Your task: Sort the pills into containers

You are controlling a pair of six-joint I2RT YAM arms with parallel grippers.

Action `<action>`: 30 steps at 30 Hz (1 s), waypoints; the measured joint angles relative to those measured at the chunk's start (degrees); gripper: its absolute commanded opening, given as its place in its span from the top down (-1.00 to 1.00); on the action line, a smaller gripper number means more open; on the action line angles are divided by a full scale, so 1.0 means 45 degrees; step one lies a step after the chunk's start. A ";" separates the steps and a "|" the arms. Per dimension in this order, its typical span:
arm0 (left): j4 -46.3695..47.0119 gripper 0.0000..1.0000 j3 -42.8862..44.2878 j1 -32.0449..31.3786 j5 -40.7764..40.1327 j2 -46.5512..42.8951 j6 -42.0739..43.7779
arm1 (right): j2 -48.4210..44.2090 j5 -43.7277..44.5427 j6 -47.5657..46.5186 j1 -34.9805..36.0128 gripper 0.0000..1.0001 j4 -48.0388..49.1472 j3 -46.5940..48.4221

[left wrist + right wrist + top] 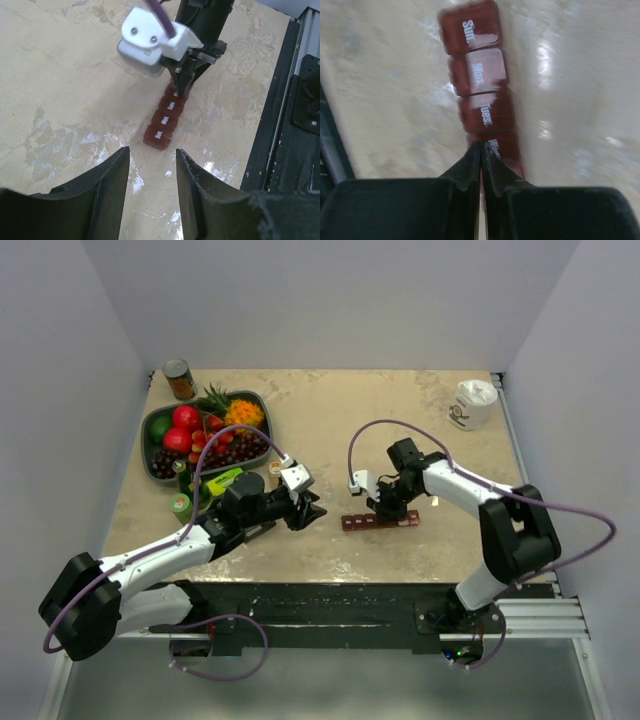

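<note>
The containers are a dark red-brown strip of day-labelled lidded compartments lying flat on the table; all the lids I can see are down. In the right wrist view the strip runs away from me, showing Sun, Mon and Tues. My right gripper is shut, its tips resting on the compartment after Tues; in the top view it stands over the strip's middle. My left gripper is open and empty, hovering just short of the strip's Sun end. A small orange-tinted bottle, probably holding the pills, stands behind my left wrist.
A grey-green bowl of fruit sits at the back left, with a metal can behind it. Green items lie beside the bowl. A white cup stands at the back right. The black table edge runs close to the strip.
</note>
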 measured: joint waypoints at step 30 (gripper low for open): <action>-0.0826 -0.57 -0.0029 0.0000 -0.1268 -0.1209 0.0175 | 0.0797 0.2696 0.3891 -0.0631 -0.74 0.2584 0.1302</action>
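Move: The red pill organizer lies crosswise beneath the right hand's shut fingers, its middle about 5 cm below, 1 cm ahead and 2 cm left. A small white slip sits some 6 cm ahead and 11 cm right of that hand; the tan-lidded jar stands roughly 10 cm ahead and 28 cm left. From the left hand the organizer is about 16 cm right, 3 cm ahead and 15 cm below. Right hand dips 4 cm over the organizer, rises, then goes forward about 9 cm, opening wide and turning clockwise. ##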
